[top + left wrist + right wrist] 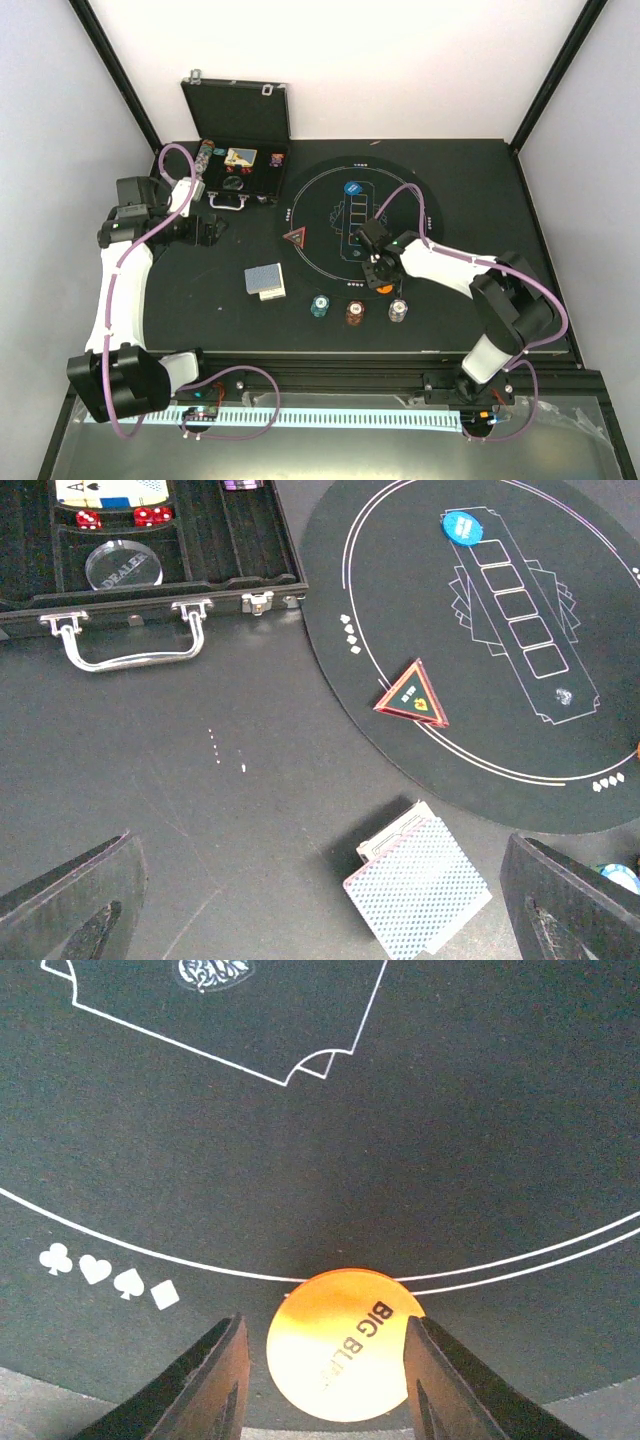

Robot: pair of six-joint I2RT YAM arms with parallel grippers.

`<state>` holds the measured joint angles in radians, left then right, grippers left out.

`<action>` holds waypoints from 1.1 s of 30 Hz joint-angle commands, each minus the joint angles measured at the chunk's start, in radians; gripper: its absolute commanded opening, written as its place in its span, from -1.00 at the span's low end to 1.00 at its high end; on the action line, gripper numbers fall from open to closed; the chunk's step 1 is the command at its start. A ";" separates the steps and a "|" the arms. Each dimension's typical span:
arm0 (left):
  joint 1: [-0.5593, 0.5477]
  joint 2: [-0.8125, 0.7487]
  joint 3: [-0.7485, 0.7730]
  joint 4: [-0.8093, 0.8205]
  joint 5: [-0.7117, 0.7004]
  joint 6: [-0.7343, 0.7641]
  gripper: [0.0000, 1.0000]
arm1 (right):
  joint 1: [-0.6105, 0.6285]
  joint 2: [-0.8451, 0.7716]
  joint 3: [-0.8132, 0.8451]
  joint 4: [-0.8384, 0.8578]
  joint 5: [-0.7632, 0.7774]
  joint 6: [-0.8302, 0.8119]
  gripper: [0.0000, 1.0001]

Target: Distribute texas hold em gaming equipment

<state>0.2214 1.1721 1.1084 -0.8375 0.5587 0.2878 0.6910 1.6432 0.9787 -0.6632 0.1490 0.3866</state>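
Note:
The orange "BIG BLIND" disc (345, 1345) lies flat at the near edge of the round mat (330, 215), also seen from above (385, 287). My right gripper (325, 1385) is open, its fingers flanking the disc; the left finger stands clear of it. A blue disc (352, 187) and a red triangle marker (296, 239) lie on the mat. A blue-backed card deck (265, 281) lies left of the mat and shows in the left wrist view (415, 890). Teal (319, 306), red-brown (354, 313) and white (398, 311) chip stacks stand near the front. My left gripper (320, 920) is open and empty.
The black hinged case (238, 165) stands open at the back left, holding chips, dice and a clear dealer button (123, 565); its handle (130, 650) faces the left gripper (205, 232). The table's front edge runs just in front of the chip stacks.

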 commanded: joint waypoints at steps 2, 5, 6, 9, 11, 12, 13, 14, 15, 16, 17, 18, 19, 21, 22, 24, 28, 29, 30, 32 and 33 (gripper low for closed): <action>0.006 -0.002 0.045 -0.016 0.029 0.011 0.97 | 0.020 -0.017 -0.037 0.048 -0.023 0.024 -0.11; 0.006 0.000 0.050 -0.015 0.021 0.011 0.97 | 0.023 -0.006 -0.056 0.056 -0.026 0.019 -0.18; 0.006 0.000 0.054 -0.014 0.015 0.010 0.97 | 0.023 -0.002 -0.061 0.059 -0.029 0.017 -0.21; 0.006 0.001 0.060 -0.017 0.012 0.006 0.97 | 0.025 0.008 -0.068 0.062 -0.036 0.012 -0.28; 0.006 0.001 0.062 -0.017 0.013 0.004 0.98 | 0.025 0.015 -0.067 0.061 -0.030 0.011 -0.30; 0.006 0.001 0.062 -0.017 0.013 0.003 0.97 | 0.024 0.019 -0.064 0.057 -0.024 0.011 -0.31; 0.006 0.001 0.062 -0.018 0.013 0.002 0.98 | 0.024 0.022 -0.063 0.055 -0.015 0.012 -0.33; 0.006 0.000 0.062 -0.017 0.013 0.001 0.97 | 0.024 0.027 -0.061 0.053 -0.004 0.013 -0.35; 0.007 0.000 0.062 -0.017 0.012 0.003 0.97 | 0.024 0.033 -0.057 0.047 0.010 0.015 -0.37; 0.006 -0.003 0.062 -0.018 0.012 0.005 0.98 | 0.024 0.043 -0.053 0.039 0.026 0.016 -0.38; 0.006 -0.004 0.062 -0.019 0.010 0.006 0.98 | 0.024 0.053 -0.046 0.030 0.040 0.019 -0.40; 0.006 -0.006 0.062 -0.020 0.008 0.008 0.97 | 0.023 0.064 -0.041 0.025 0.053 0.021 -0.42; 0.006 -0.008 0.062 -0.022 0.005 0.009 0.98 | 0.022 0.075 -0.035 0.021 0.063 0.024 -0.43; 0.006 -0.012 0.062 -0.023 0.001 0.011 0.98 | 0.021 0.093 -0.026 0.020 0.076 0.032 -0.47; 0.006 -0.013 0.063 -0.023 0.000 0.013 0.98 | 0.019 0.101 -0.021 0.020 0.082 0.035 -0.48; 0.006 -0.019 0.064 -0.025 -0.004 0.013 0.98 | 0.013 0.117 -0.010 0.018 0.094 0.039 -0.50; 0.007 -0.027 0.064 -0.030 -0.007 0.019 0.98 | 0.003 0.136 0.012 -0.002 0.134 0.047 -0.53; 0.006 -0.029 0.064 -0.031 -0.009 0.019 0.98 | 0.002 0.138 0.018 -0.009 0.145 0.050 -0.53; 0.007 -0.029 0.063 -0.031 -0.009 0.021 0.98 | 0.001 0.139 0.024 -0.017 0.160 0.049 -0.53; 0.006 -0.030 0.064 -0.031 -0.011 0.022 0.98 | 0.001 0.138 0.031 -0.029 0.179 0.051 -0.53; 0.006 -0.030 0.065 -0.031 -0.011 0.023 0.98 | 0.001 0.138 0.037 -0.034 0.185 0.053 -0.52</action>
<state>0.2214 1.1652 1.1294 -0.8417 0.5583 0.2955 0.7116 1.7485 1.0157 -0.6357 0.2375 0.4217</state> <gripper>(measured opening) 0.988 0.235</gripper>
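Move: The orange big blind button lies almost under the right fingers, about 1 cm back and 1 cm to the right of the hand point and some 2 cm below it. The grey chip stack stands about 9 cm back and 5 cm right of that hand, the red chip stack 9 cm back and 8 cm left; the blue button lies 28 cm ahead and 8 cm left. From the left hand, the orange button is roughly 15 cm back, 45 cm right and 21 cm down. Lower the right gripper about 2 cm while easing it back by as much over the orange big blind button, narrowing the fingers to about half their gap. Then, staying at that height, slide forward some 3 cm, fingertips down on the button and ending by its far edge, the hand tilting about 5 degrees. ##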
